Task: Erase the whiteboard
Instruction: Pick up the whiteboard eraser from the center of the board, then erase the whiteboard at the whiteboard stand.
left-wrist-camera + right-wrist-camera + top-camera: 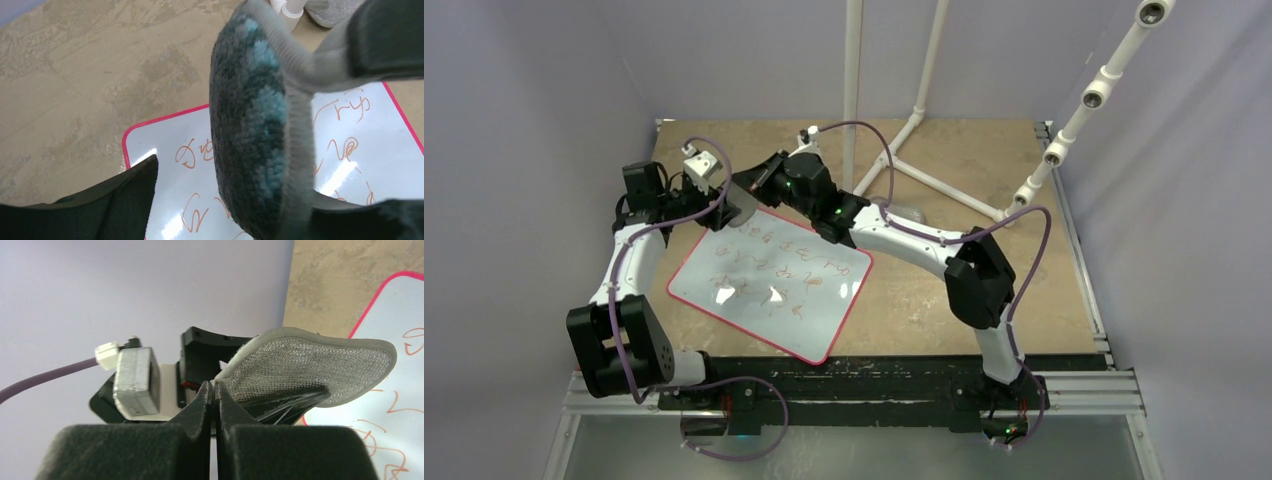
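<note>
The whiteboard [769,285] [165,150] [400,340] lies flat on the table, red-rimmed and covered in red scribbles. Above its far left corner, an oval eraser pad [738,207] [250,125] [310,370] hangs between the two grippers; it has a dark teal fuzzy face and a silvery mesh back. My right gripper [759,180] [214,385] is shut on the pad's rim. My left gripper [722,200] [235,185] is around the pad. One of its fingers [125,205] stands apart from the fuzzy face, and the other lies by the pad's grey edge.
A second silvery pad [909,212] [330,12] lies on the table beyond the board, beside the foot of a white pipe stand [924,110]. Purple walls close in the left, back and right sides. Bare brown table [984,290] lies right of the board.
</note>
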You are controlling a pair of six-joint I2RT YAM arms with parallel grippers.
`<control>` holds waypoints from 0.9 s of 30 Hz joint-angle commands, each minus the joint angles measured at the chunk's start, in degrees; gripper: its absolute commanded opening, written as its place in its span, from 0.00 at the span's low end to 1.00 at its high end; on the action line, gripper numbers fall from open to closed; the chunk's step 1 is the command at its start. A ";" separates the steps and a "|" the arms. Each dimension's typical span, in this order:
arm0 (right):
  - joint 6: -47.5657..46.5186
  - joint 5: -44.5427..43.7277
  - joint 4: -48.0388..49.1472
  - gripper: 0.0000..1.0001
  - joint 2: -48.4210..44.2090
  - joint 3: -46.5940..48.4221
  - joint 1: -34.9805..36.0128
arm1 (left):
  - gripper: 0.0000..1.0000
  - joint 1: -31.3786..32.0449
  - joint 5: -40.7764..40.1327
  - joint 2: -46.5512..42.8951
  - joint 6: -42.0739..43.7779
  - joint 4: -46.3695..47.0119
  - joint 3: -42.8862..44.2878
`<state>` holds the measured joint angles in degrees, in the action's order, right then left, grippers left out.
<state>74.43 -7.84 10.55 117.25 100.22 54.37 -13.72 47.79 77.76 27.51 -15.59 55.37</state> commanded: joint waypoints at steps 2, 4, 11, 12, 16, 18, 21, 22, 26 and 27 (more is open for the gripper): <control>2.06 2.02 4.55 0.00 -4.42 -2.13 0.12 | 0.51 0.24 2.44 -0.23 1.75 -1.46 2.17; 2.12 2.28 4.44 0.00 -5.01 -2.98 0.12 | 0.31 0.25 3.28 -0.31 1.45 -1.62 3.02; 0.46 3.95 1.24 0.28 -9.62 -9.93 -0.43 | 0.00 0.19 -0.51 -1.22 12.11 -3.70 4.04; 0.14 4.49 1.98 0.39 -10.35 -11.40 -0.55 | 0.00 0.19 -1.71 -1.93 15.04 -3.09 3.31; -2.68 7.69 2.57 0.69 -10.44 -11.55 -0.71 | 0.00 0.25 -5.36 -6.01 25.35 1.33 -0.34; -3.14 9.31 3.57 0.73 -9.98 -10.86 -0.88 | 0.00 0.23 -5.54 -7.06 29.57 1.70 -0.60; -1.67 12.82 6.55 0.73 -8.60 -10.01 -1.18 | 0.00 0.31 -5.47 -8.62 32.47 4.07 -1.63; -1.28 13.39 6.70 0.73 -7.95 -9.21 -1.19 | 0.00 0.48 -5.50 -9.16 33.31 4.52 -2.17; 0.41 14.26 8.89 0.70 -5.74 -7.53 -1.20 | 0.00 1.07 -5.69 -10.62 36.03 5.33 -3.67; 0.64 13.96 9.31 0.68 -5.23 -6.61 -1.20 | 0.00 1.16 -5.77 -10.81 36.53 5.17 -3.96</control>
<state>73.69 3.95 15.20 110.76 89.86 53.49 -13.26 41.80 68.71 58.13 -12.75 52.93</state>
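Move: The whiteboard eraser is still pinched at its upper end by the right hand, its middle about 4 cm back, 1 cm left and 6 cm below. From the left hand, whose open fingers straddle the eraser, that middle lies some 2 cm ahead, 3 cm right and 3 cm up. The whiteboard's middle is about 15 cm back and 8 cm right of the left hand, 18 cm down. Left fingers shut on the eraser; right opens, backing about 4 cm; left lifts 4 cm, turning some 40 degrees. ##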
